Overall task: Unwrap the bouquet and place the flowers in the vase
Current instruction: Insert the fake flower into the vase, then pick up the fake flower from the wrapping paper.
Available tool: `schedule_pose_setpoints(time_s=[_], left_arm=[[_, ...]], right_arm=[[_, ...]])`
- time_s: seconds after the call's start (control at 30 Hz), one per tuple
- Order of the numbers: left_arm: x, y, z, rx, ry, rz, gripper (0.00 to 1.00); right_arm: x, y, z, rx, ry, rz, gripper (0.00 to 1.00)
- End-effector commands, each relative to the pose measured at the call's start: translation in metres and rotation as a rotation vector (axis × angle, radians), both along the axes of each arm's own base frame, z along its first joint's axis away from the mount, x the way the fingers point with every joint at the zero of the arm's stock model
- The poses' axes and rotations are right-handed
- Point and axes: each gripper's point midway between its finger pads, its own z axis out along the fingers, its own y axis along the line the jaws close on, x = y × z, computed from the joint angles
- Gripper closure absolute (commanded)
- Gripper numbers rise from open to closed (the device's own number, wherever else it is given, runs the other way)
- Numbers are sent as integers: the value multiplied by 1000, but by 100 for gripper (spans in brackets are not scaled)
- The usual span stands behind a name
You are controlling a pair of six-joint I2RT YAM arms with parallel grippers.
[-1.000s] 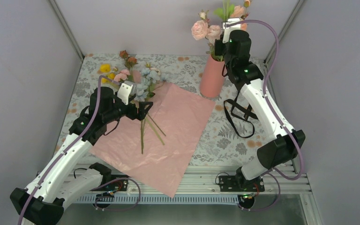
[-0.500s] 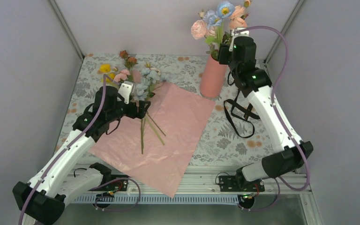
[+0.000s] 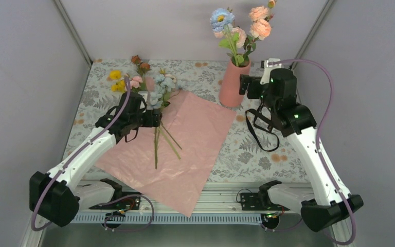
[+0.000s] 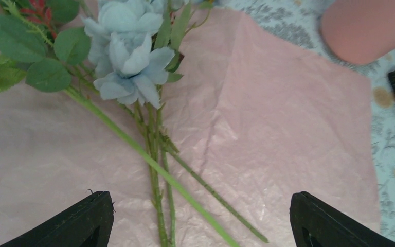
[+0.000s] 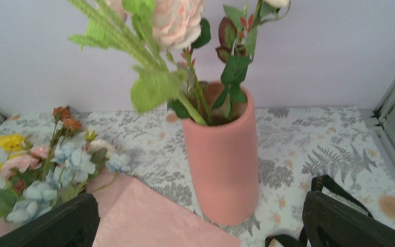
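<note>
The salmon-pink vase stands upright at the back, holding several flowers. My right gripper is open just right of the vase, level with its body, with nothing in it. The remaining flowers lie unwrapped, stems across the flat pink sheet. My left gripper hovers open over those stems, jaws wide on either side and not touching them.
A black strap lies looped on the floral tablecloth right of the vase. The pink sheet overhangs the near table edge. Grey walls close in the left, back and right.
My right gripper opened, let go of the flowers in the vase and drew down and back to the vase's right. My left gripper dropped lower over the stems.
</note>
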Motion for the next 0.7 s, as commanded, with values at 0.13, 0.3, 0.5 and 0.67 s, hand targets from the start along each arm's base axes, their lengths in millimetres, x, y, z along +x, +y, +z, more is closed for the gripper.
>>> schedule_pose_setpoints(time_s=[0.13,0.3,0.5,0.67], left_arm=[[9,17,-52,-12,127,133,25],[11,17,-88,-24,194,143,38],[13,7,-107,-55,214,108,56],[20,17,-112,-72,237,190,58]], right_arm=[[-43,6,-2,94,-11,104,0],[-49,12,-9,119,-5,140,0],[-46,16,-7,124,-9,155,0],[-47,17,-7,135,-9,161,0]])
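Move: Below the left hand, the bare flower stems on the pink paper lie about 17 cm down and some 3 cm ahead, not off to either side; their blue blossoms are about 12 cm beyond. The vase stands about 15 cm ahead and 29 cm right of this hand. From the right hand the stems are some 32 cm left, 2 cm back and 36 cm lower, the vase about 12 cm ahead, 3 cm left and mostly below. Sinking about 12 cm onto the flower stems, the left hand tips its fingers some 15 degrees further down and narrows them from nearly open to a bit under half, slowing to a stop just above the stems without a visible touch. The empty, open right hand keeps backing away from the vase, about 5 cm, easing slightly down and left as it turns a little counter-clockwise. ##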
